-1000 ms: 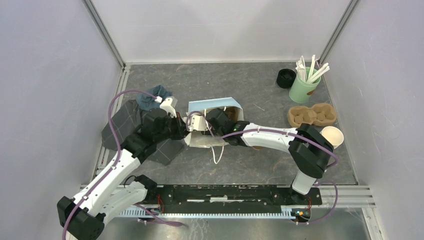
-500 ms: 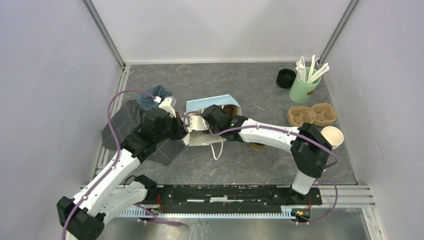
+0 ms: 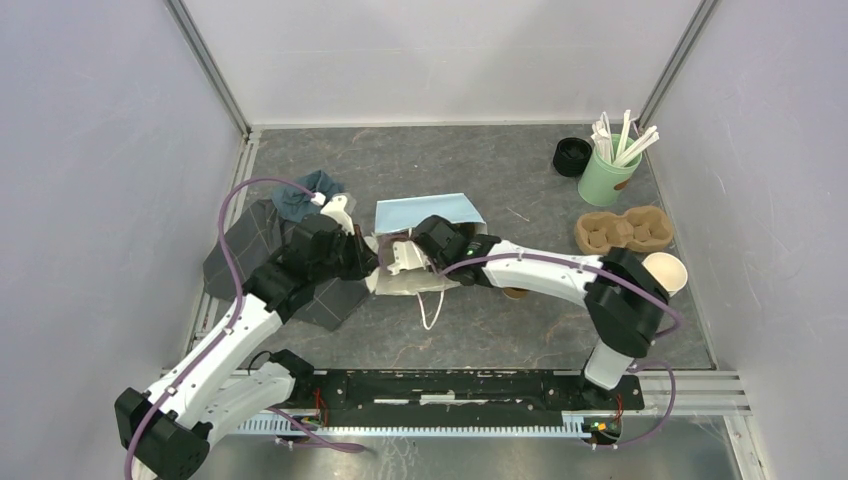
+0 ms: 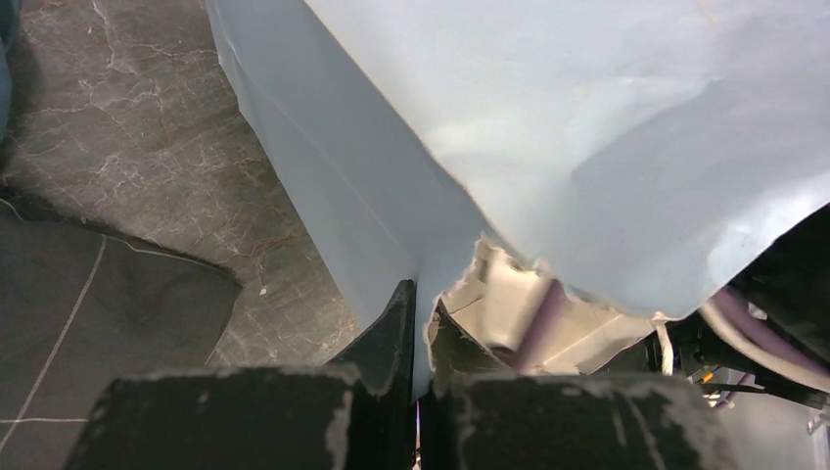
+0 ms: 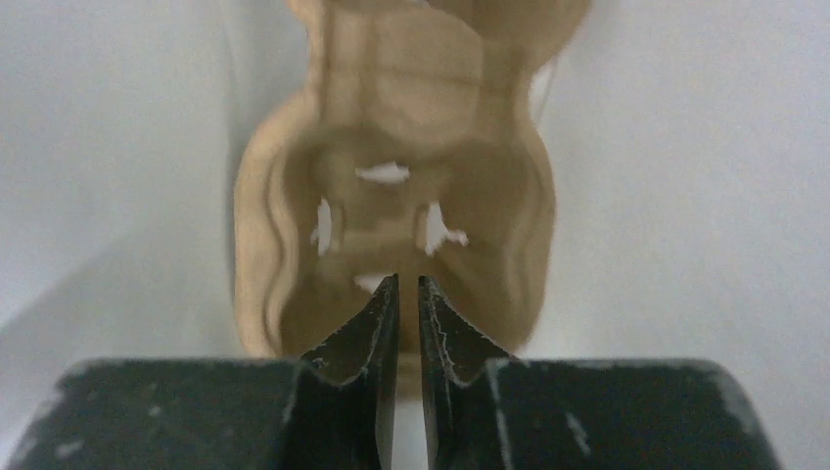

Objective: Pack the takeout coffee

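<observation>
A light blue paper bag (image 3: 425, 212) lies on its side mid-table, mouth toward the arms. My left gripper (image 3: 375, 255) is shut on the torn edge of the bag (image 4: 587, 117), seen pinched between its fingers (image 4: 396, 323). My right gripper (image 3: 418, 250) reaches into the bag's white inside. In the right wrist view its jaws (image 5: 408, 282) are almost together with only a slit between and nothing gripped, hovering over a brown pulp cup carrier (image 5: 391, 196) lying in the bag. A small brown cup (image 3: 515, 293), apparently the takeout coffee, peeks from under the right forearm.
At the right stand a green cup of wooden stirrers (image 3: 610, 170), black lids (image 3: 572, 155), a second pulp carrier (image 3: 622, 230) and a white paper cup (image 3: 665, 272). A dark grey cloth (image 3: 250, 250) and a blue cloth (image 3: 300, 195) lie under the left arm.
My right jaws have closed from about half open to nearly together. The brown shape seen at the bag's mouth is now hidden. The left grip is unchanged.
</observation>
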{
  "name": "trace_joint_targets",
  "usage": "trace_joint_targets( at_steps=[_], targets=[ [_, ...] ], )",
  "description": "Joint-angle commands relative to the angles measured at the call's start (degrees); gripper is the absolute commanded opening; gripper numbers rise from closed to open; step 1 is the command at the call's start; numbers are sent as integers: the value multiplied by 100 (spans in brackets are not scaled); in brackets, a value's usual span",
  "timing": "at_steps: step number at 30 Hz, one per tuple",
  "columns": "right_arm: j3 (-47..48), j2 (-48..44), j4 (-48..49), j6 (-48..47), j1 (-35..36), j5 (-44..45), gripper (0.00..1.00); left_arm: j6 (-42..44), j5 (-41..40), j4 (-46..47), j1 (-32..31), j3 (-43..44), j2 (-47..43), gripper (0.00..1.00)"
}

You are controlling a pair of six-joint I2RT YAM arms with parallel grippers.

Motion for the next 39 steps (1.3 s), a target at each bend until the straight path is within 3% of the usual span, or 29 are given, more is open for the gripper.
trace_joint_targets(
  at_steps=[1,4,7,11,17,29,39],
  targets=[
    [168,855,790,-274,-192,-9,17,299,49,-14,-28,283,53,2],
    [1107,1523,667,9,-202,-329,17,271,-13,-41,-28,332,110,2],
    [1365,1554,908,253,-208,-495,21,263,-28,-112,-28,371,121,2],
    [947,957,1227,592,-250,-811,22,277,-106,-215,-21,409,52,2],
    [-245,-10,2112,999,-471,-1609,31,314,-230,-245,-25,413,-8,2],
    [69,335,1909,1077,-541,-2431,51,352,-47,-206,-20,499,130,2],
    [367,714,1831,1580,-542,-2471,61,210,142,-72,-20,456,142,2]
  ],
)
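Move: The cup carrier inside the bag has its middle about 6 cm left of the right hand, level with it fore and aft and some 3 cm below. The bag rim pinched by the left gripper is about 16 cm left, 7 cm back and 4 cm above the right hand; the lidded cup stands 10 cm right, 11 cm back and 8 cm below. From the left hand, the carrier lies about 10 cm right, 6 cm ahead and 8 cm below. Drive the right fingers down about 5 cm, forward and left into the bag over the carrier's near cell. Lift them back up as far, rolling the hand some 25 degrees left side up, then sweep left along the carrier and sink again, opening the fingers to over half. Keep the left gripper shut on the rim, letting it swing a few centimetres forward-left and mostly return. ##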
